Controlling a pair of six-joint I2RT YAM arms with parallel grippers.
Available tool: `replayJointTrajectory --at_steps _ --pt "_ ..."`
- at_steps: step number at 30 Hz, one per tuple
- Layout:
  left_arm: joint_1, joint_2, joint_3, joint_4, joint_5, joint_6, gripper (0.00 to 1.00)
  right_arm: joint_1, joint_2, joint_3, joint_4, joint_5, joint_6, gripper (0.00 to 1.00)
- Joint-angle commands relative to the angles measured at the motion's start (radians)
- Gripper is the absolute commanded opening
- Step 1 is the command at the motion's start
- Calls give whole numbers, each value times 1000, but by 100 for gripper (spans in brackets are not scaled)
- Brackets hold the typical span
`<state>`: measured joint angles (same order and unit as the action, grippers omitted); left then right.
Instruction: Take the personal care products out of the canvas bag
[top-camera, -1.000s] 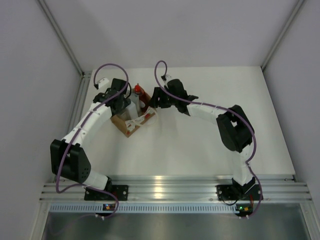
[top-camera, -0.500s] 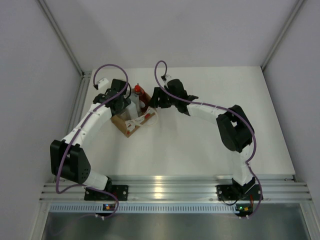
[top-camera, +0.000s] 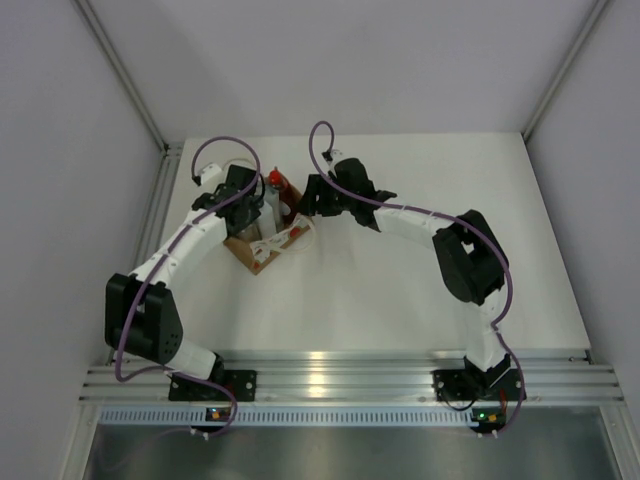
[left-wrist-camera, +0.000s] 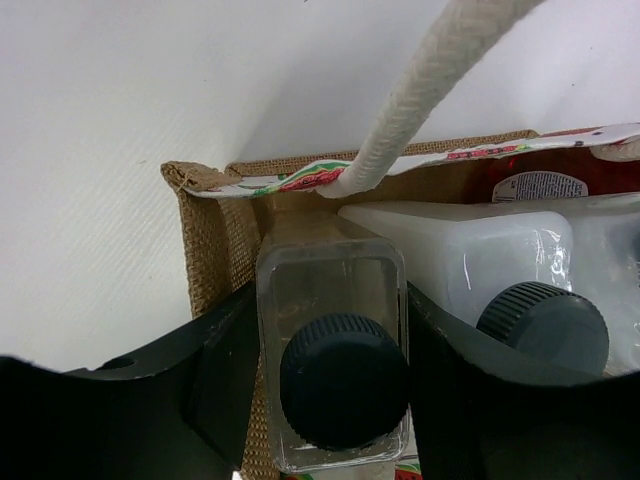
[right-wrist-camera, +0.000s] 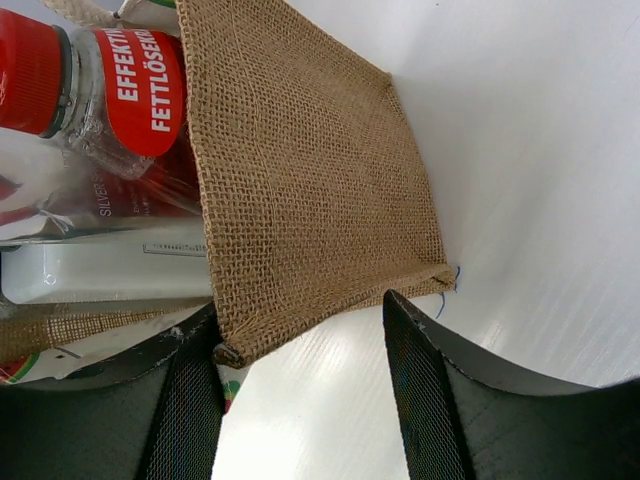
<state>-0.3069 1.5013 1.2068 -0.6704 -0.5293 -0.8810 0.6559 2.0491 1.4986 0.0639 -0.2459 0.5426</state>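
The canvas bag (top-camera: 262, 250) leans on the white table, tan burlap with a white rope handle (left-wrist-camera: 420, 90). Inside it stand a clear bottle (left-wrist-camera: 330, 285) with a dark cap, a white bottle (left-wrist-camera: 480, 250) with a dark cap, and a red-topped bottle (right-wrist-camera: 120, 80). My left gripper (left-wrist-camera: 330, 300) reaches into the bag's mouth, its fingers pressed on both sides of the clear bottle. My right gripper (right-wrist-camera: 302, 305) is open at the bag's burlap end wall (right-wrist-camera: 300, 180), its fingers wide apart. No pouch shows.
The bag sits at the back left of the table (top-camera: 420, 280), close to the left wall rail (top-camera: 160, 190). The right arm arches over the table's middle, the left arm over its left side. A metal rail (top-camera: 340, 375) runs along the near edge.
The left arm has shifted a little to the right and back, with its wrist still over the bag. The right arm and the bag have stayed put.
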Motion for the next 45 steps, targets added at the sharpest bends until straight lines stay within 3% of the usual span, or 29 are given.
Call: replayJointTrajectory --at_steps 1,5,11,16,17,45 --pt "2 43 -61 -77 98 2 58 -12 10 -1 -1 -12 -16 57" --pt "2 33 -72 -75 88 4 56 -13 13 0 -1 -12 -15 58" --pt "2 31 -41 -78 81 19 25 -12 17 6 -1 -16 -10 58" --pt "2 -7 -1 -81 66 36 11 -13 16 5 -1 -12 -15 57" --pt "2 -22 14 -81 63 40 0 -13 17 6 -1 -13 -13 58" --pt "2 -228 181 -86 97 183 0 -13 45 40 -3 -7 8 59"
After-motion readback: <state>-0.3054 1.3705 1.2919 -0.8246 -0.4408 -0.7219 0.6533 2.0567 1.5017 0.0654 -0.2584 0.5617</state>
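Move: Between the left fingers, already straddled near its shoulders, is the clear bottle with the dark cap, its middle about 5 cm below the hand and 1 cm ahead. The white bottle stands about 5 cm to the hand's right, 2 cm ahead and 6 cm down; the red bottle is some 10 cm right, 5 cm ahead, 6 cm down. From the right hand, the clear bottle lies roughly 16 cm left, 4 cm back and slightly lower. Settling half a centimetre lower around the clear bottle, the left hand firms its grip on the bottle's sides, then draws it up about 5 cm and back about 3 cm, slowly first and quicker towards the end, while turning some 10 degrees clockwise. The right hand stays still at the bag's right corner, fingers still open. ##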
